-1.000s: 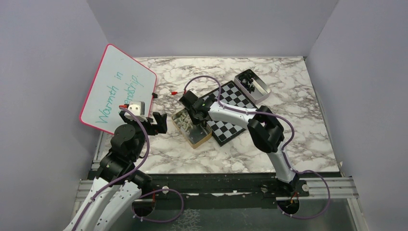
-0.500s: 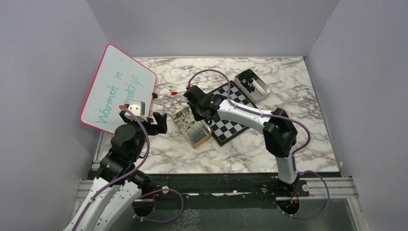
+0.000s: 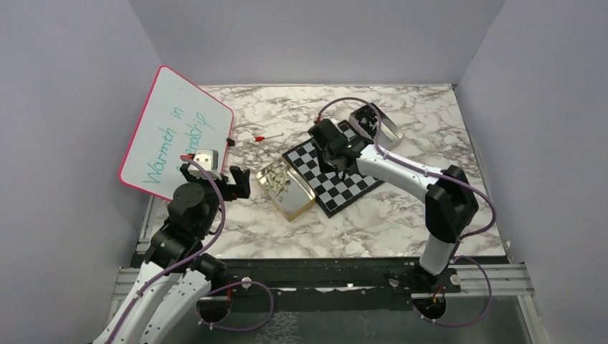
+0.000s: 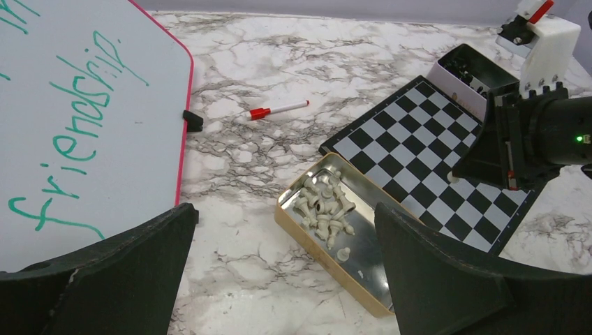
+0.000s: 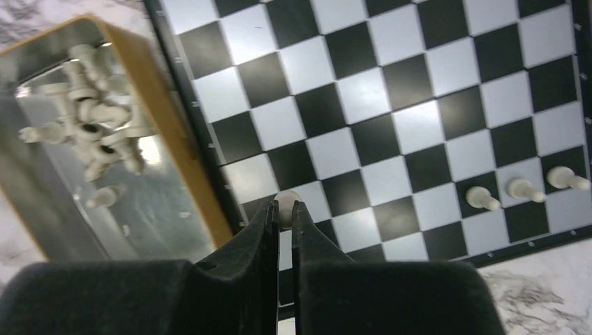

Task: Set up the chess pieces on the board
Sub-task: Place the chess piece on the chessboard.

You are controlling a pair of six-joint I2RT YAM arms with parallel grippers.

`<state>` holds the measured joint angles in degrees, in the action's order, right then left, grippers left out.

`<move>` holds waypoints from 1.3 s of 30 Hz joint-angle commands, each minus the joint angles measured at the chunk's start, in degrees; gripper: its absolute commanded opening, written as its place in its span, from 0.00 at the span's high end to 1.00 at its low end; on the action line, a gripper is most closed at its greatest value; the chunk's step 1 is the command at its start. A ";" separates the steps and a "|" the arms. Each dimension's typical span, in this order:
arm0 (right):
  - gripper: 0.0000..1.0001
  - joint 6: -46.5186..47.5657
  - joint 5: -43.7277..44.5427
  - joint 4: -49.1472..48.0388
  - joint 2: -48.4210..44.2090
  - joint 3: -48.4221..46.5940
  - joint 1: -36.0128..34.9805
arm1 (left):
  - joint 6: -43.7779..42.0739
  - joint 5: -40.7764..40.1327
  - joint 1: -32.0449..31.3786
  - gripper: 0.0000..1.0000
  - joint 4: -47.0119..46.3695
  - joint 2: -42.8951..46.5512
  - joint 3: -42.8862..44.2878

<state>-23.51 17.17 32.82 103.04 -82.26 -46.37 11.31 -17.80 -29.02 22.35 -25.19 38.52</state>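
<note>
The board [image 3: 345, 190] lies at mid-table, turned at an angle. My right gripper [image 5: 286, 206] hovers above it, shut on a pale chess piece [image 5: 286, 200] whose round top shows between the fingertips. Three pale pieces [image 5: 525, 189] stand in a row near the board's lower right corner in the right wrist view. More pale pieces [image 4: 324, 209] lie heaped in a gold tin [image 4: 307, 239] left of the board. My left gripper [image 4: 283, 230] hangs open near the whiteboard, well short of the tin, with nothing in it.
A silver tin [image 3: 387, 127] of black pieces sits at the board's far corner. A pink-framed whiteboard [image 3: 176, 132] leans at the left. A red-capped marker [image 3: 267, 136] lies on the marble behind the gold tin [image 3: 297, 208].
My right gripper has swung right from over the gold tin to over the board, carrying the pale piece. The left arm has stayed where it was.
</note>
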 commanded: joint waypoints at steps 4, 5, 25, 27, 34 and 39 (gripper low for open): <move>0.88 -1.08 2.49 -1.16 -5.83 6.79 6.86 | -0.32 0.66 -0.30 0.01 -1.42 -0.18 -0.25; 0.88 -1.10 2.29 -1.44 -6.05 7.53 7.69 | -0.32 0.66 -0.26 0.01 -1.43 -0.21 -0.28; 0.88 -3.43 0.72 -4.61 -4.07 15.01 13.85 | -0.45 0.58 -0.27 0.01 -1.35 -0.22 -0.29; 0.88 -3.55 0.77 -4.83 -3.83 15.27 13.89 | -0.49 0.58 -0.28 0.01 -1.34 -0.13 -0.28; 0.88 -3.73 0.59 -5.07 -3.65 15.81 14.29 | -0.48 0.57 -0.25 0.01 -1.34 -0.16 -0.29; 0.87 -3.91 0.63 -4.81 -3.66 16.14 14.42 | -0.50 0.58 -0.25 0.01 -1.34 -0.13 -0.29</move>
<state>-26.20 17.69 29.21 98.70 -67.00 -32.45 11.31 -17.80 -29.02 22.35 -25.28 38.52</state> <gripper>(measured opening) 0.128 0.990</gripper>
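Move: The right hand holds a white pawn over the chessboard; the light square it is meant for lies about 12 cm to its right, 1 cm ahead and 8 cm below. Three placed pawns run on from that square: the nearest some 15 cm right and 3 cm ahead of the hand, the farthest about 20 cm right and 6 cm ahead. The white-piece tray sits roughly 12 cm left and 3 cm back. From the idle left hand, the square is about 33 cm right, 11 cm ahead and 22 cm below. Keeping its pinch on the white pawn, the right hand sweeps about 12 cm to the right across the chessboard, away from the white-piece tray and towards the near-left end of the row of three standing pawns, turning some 15 degrees clockwise on the way. The descent of roughly 5 cm starts gently during the sweep and makes up more of the motion as the sideways travel slows, until the hand stops with the pawn at the light square beside the nearest pawn, fingers still closed. ##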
